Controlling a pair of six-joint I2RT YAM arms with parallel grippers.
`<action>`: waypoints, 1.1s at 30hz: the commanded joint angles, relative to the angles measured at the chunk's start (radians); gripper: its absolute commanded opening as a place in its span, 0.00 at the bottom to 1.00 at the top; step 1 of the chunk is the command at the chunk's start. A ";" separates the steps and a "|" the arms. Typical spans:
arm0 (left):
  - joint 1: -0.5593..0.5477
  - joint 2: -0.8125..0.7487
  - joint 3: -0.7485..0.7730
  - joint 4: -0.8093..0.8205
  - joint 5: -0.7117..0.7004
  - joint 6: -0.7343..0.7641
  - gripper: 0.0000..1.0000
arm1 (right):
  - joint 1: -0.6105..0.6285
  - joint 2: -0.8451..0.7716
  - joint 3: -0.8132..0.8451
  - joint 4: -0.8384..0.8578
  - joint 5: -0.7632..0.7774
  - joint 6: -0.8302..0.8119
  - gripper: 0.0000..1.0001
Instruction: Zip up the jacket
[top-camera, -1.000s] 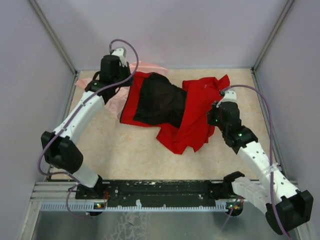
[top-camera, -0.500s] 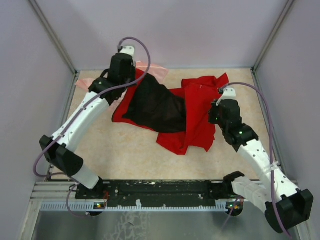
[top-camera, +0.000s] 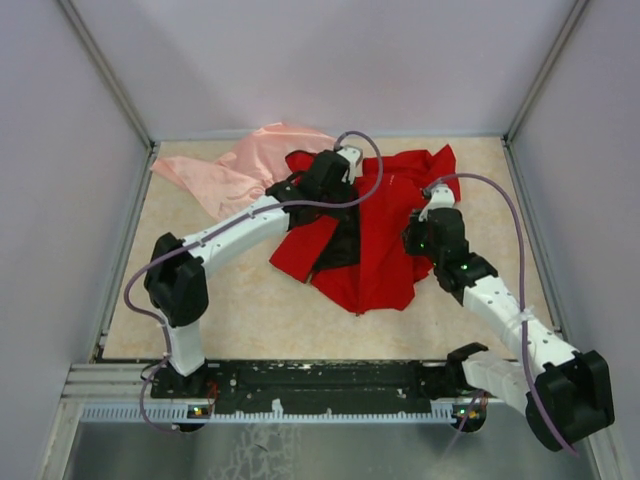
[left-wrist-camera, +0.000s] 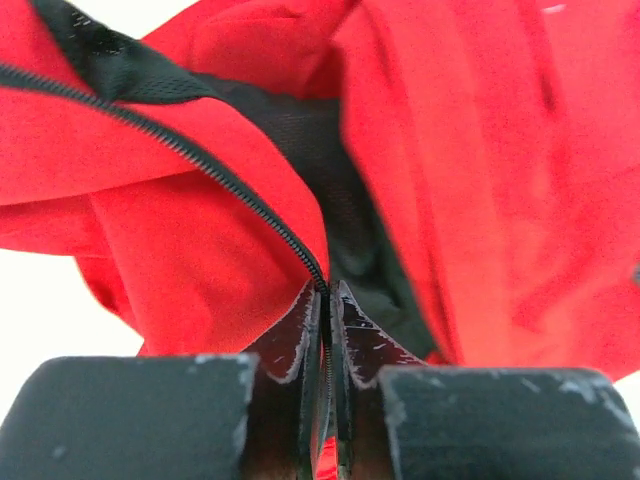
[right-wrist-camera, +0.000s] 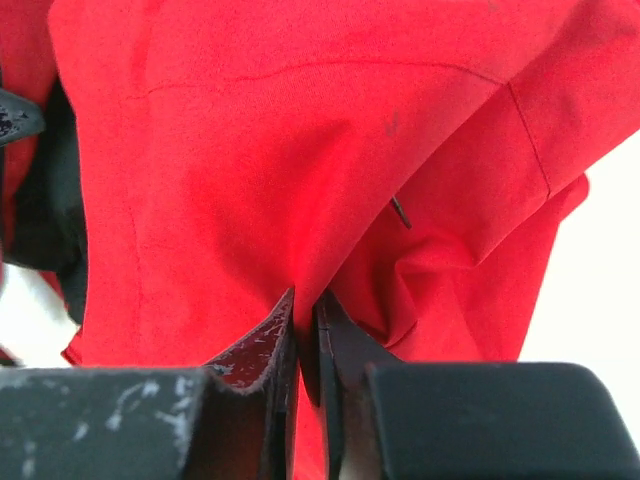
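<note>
The red jacket (top-camera: 385, 245) lies crumpled at mid-table, with a strip of its black lining (top-camera: 345, 240) showing. My left gripper (top-camera: 335, 172) reaches over its upper left part. In the left wrist view that gripper (left-wrist-camera: 328, 290) is shut on the jacket's front edge, and the black zipper teeth (left-wrist-camera: 200, 160) run up and to the left from its tips. My right gripper (top-camera: 422, 228) sits at the jacket's right side. In the right wrist view it (right-wrist-camera: 305, 300) is shut on a fold of red fabric (right-wrist-camera: 250, 150).
A pale pink cloth (top-camera: 240, 168) lies at the back left, touching the jacket's upper edge. Grey walls enclose the table on three sides. The black base rail (top-camera: 320, 380) runs along the near edge.
My left arm has swung right, carrying the jacket's front edge across the black lining and covering most of it. The pink cloth is now uncovered. The right gripper has shifted slightly left.
</note>
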 joint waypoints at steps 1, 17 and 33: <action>-0.034 -0.094 -0.056 0.116 0.121 -0.082 0.14 | -0.002 -0.061 -0.035 0.101 -0.072 0.036 0.15; -0.042 -0.708 -0.788 0.337 0.032 -0.200 0.66 | 0.138 -0.481 -0.219 -0.036 -0.072 0.126 0.44; 0.223 -0.661 -0.987 0.493 0.224 -0.237 0.89 | 0.207 -0.365 -0.209 -0.063 -0.071 0.120 0.66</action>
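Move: The left hand, with the jacket's left zipper edge at its fingertips, has that edge's bottom end about 13 cm back, 9 cm to its left and 11 cm below; the black lining lies some 4 cm back and 3 cm left. From the right hand, at a fold of the right front, that front's bottom zip end is roughly 14 cm back, 10 cm left and 9 cm down; the hem's outer corner sits about 13 cm back and 2 cm right. Both grippers let go of the jacket fronts as their fingers open, the left nearly fully, the right about two thirds. The left hand draws back about 11 cm and lifts a little, then swings some 14 cm left while sinking to below its starting height, towards the left front's bottom end. The right hand goes back about 10 cm and slightly left towards its hem, rising briefly and coming down again. ##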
